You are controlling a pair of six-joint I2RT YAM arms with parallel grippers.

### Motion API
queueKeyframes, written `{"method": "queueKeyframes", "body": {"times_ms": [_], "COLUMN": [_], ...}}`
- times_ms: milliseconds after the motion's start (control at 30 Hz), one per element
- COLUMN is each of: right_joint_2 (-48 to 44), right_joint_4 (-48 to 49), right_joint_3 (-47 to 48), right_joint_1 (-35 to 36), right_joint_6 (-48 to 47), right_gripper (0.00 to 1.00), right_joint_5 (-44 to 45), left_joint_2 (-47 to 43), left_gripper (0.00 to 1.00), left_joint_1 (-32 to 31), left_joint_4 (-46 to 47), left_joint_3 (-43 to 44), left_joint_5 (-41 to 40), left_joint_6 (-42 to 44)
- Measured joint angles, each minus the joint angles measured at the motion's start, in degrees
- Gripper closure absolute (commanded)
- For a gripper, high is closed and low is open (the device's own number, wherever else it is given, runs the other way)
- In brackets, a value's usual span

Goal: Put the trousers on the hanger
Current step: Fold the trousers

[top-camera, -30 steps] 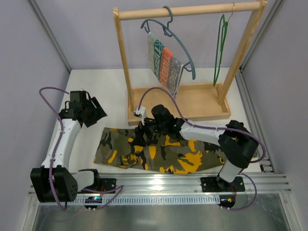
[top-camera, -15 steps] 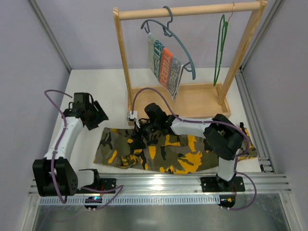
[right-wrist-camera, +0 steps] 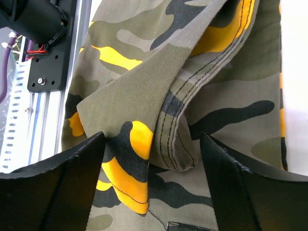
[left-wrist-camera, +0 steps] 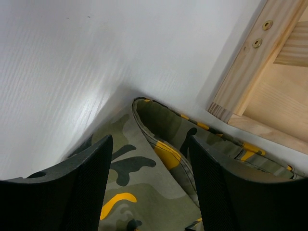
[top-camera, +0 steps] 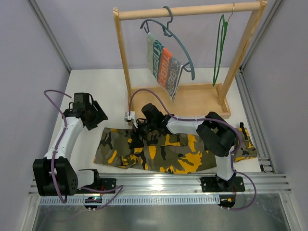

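The camouflage trousers (top-camera: 178,154) lie flat across the table in front of both arm bases. The thin green hanger (top-camera: 220,48) hangs on the right end of the wooden rack's bar, away from both arms. My left gripper (top-camera: 95,117) hovers open just off the trousers' far left corner; in the left wrist view that folded corner (left-wrist-camera: 154,139) lies between its fingers (left-wrist-camera: 91,183). My right gripper (top-camera: 140,129) is low over the trousers' left part. In the right wrist view its open jaws straddle a raised fold with a stitched seam (right-wrist-camera: 178,139).
The wooden rack (top-camera: 122,53) stands on a tray-like base (top-camera: 202,101) behind the trousers; its corner (left-wrist-camera: 250,67) is near my left gripper. A blue-grey hanger (top-camera: 180,45) carries a striped cloth (top-camera: 164,67). An aluminium rail (top-camera: 159,185) runs along the near edge.
My right gripper has moved lower over the trousers and turned a little, its arm folding further. The left gripper has shifted slightly toward the trousers' corner. The trousers have not visibly moved.
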Motion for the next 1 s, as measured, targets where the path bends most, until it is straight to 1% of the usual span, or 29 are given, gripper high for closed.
{"method": "queueKeyframes", "body": {"times_ms": [67,100,200,233,267,333,367,400,533,633,700,867,900,933,1000], "right_joint_2": [0.3,0.4,0.2,-0.2,-0.5,-1.6,-2.3,-3.2,-6.6,-7.2,-6.9,-1.0,0.4,1.8,3.9], "right_joint_4": [0.4,0.7,2.1,2.1,1.9,0.0,-1.4,-2.5,-9.3,-15.5,-21.3,-35.0,-36.3,-37.7,-39.6], "right_joint_3": [0.0,-0.1,-1.2,-2.1,-2.8,-3.6,-3.6,-3.4,-0.1,5.6,10.5,27.0,29.2,31.0,32.6], "right_joint_1": [0.0,0.0,0.0,0.0,0.0,0.0,0.0,0.0,0.2,0.3,0.4,0.6,0.6,0.6,0.6], "right_joint_6": [0.0,0.1,0.5,0.7,0.9,2.1,2.8,3.6,7.3,10.2,12.6,20.9,22.6,24.5,27.3], "right_gripper": [0.23,0.26,0.47,0.63,0.69,0.77,0.87,0.95,0.96,0.96,0.96,0.96,0.94,0.89,0.89], "right_joint_5": [-0.6,-1.0,-2.0,-2.1,-2.0,-1.7,-1.6,-1.7,-0.3,0.7,1.5,1.9,2.1,2.3,2.9], "left_joint_2": [0.0,0.1,0.7,0.9,1.1,1.5,1.9,2.3,5.0,6.6,7.3,8.7,9.1,9.6,10.6], "left_gripper": [0.35,0.35,0.35,0.35,0.35,0.35,0.35,0.35,0.35,0.35,0.35,0.35,0.35,0.35,0.36], "left_joint_1": [0.0,0.0,0.0,0.0,0.0,0.0,0.0,0.0,0.0,0.0,0.0,0.0,0.0,0.0,0.0], "left_joint_4": [0.1,0.1,0.8,1.0,1.3,1.7,1.8,1.8,2.1,2.5,2.8,3.7,3.8,3.9,3.9], "left_joint_3": [-0.1,-0.2,-1.1,-1.6,-2.3,-3.7,-4.3,-4.7,-5.0,-5.0,-5.1,-5.7,-5.8,-6.0,-6.2], "left_joint_5": [-0.4,-0.8,-2.5,-3.0,-3.5,-4.5,-5.1,-5.7,-8.1,-9.0,-9.6,-10.9,-11.0,-11.1,-11.2], "left_joint_6": [0.0,-0.1,-1.2,-1.9,-2.6,-4.1,-4.9,-5.4,-7.7,-8.9,-9.5,-10.8,-10.9,-11.0,-11.1]}}
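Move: The right fingers already straddle the trousers' folded flap; its edge lies about 2 cm back, 1 cm right and 1 cm below that hand. From the same hand, the trousers' far left corner is about 14 cm left, 6 cm ahead and 5 cm down, and the rack's near left corner about 8 cm ahead and 3 cm left. For the left hand, that trouser corner lies some 9 cm below, roughly 1 cm ahead and 1 cm right; the rack corner is about 11 cm right and 3 cm ahead. Shut the right gripper on the folded flap while easing it about 2 cm back and 2 cm right, then raise the pinched cloth some 10 cm, drifting back to the left and rolling the wrist roughly 30 degrees, and dip slightly at the end. Meanwhile bring the open left gripper down about 8 cm and a little left, towards the trousers' left end, turning counter-clockwise. ##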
